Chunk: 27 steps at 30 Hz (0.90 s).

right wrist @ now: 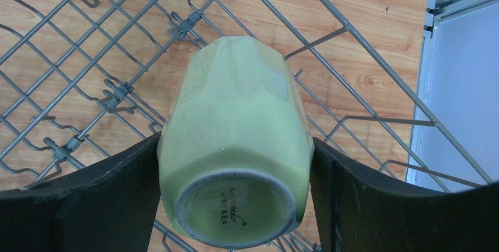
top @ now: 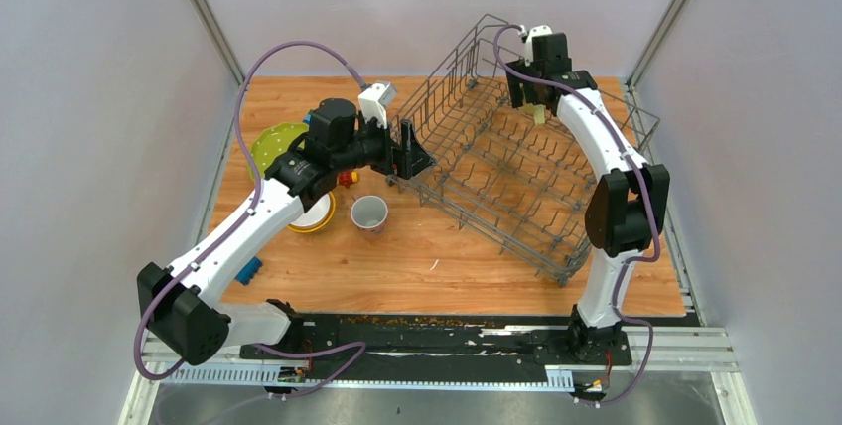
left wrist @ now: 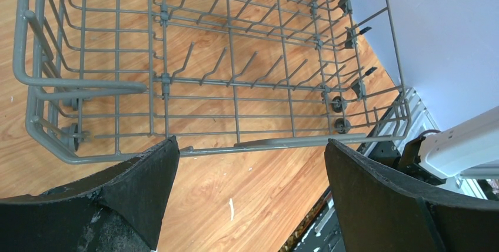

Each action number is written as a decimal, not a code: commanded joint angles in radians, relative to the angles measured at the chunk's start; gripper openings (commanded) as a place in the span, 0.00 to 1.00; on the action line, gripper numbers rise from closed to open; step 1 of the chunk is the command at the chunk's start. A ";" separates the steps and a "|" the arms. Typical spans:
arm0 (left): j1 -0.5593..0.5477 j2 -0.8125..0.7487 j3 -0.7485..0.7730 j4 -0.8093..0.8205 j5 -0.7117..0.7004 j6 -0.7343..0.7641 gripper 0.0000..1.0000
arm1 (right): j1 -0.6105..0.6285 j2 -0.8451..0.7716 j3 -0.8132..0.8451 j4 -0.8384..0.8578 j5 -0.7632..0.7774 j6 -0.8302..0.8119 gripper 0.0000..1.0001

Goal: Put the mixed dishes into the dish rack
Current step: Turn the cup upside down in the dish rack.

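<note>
The grey wire dish rack (top: 516,187) stands at an angle on the right half of the wooden table. My right gripper (top: 537,107) hangs over its far end, shut on a pale-green mug (right wrist: 235,116). The mug's base faces the wrist camera, and a finger (right wrist: 106,199) presses each side of it above the rack wires (right wrist: 88,69). My left gripper (top: 415,155) is open and empty at the rack's near-left corner; its fingers (left wrist: 141,187) frame the rack rim (left wrist: 265,143). A lime-green plate (top: 270,142), a white bowl in a yellow one (top: 318,214) and a pale mug (top: 369,213) sit on the left.
A small blue block (top: 248,269) lies near the left arm, and a red and yellow block (top: 347,178) peeks out beside the left wrist. Grey walls close in the table on three sides. The arm bases stand along the front edge.
</note>
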 commanded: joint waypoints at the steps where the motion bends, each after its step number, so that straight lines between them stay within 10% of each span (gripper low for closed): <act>1: -0.004 -0.038 -0.002 0.009 -0.008 0.024 1.00 | -0.005 0.021 0.108 0.073 0.026 -0.014 0.00; 27: -0.004 -0.049 -0.006 -0.002 -0.032 0.019 1.00 | -0.029 0.240 0.262 0.017 0.013 -0.017 0.17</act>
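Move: The right hand holds the cup bottom up. The open rack floor it is going to lies some 5 cm ahead, level sideways and roughly 15 cm below. The rack's far rim passes about 6 cm ahead and 5 cm to the right; the tall corner is about 14 cm ahead and 8 cm left. From the left hand that rack floor spot is about 22 cm ahead, 21 cm right and well below. The right hand lowers the still-gripped cup about 6 cm towards the rack floor, advancing about 4 cm. ##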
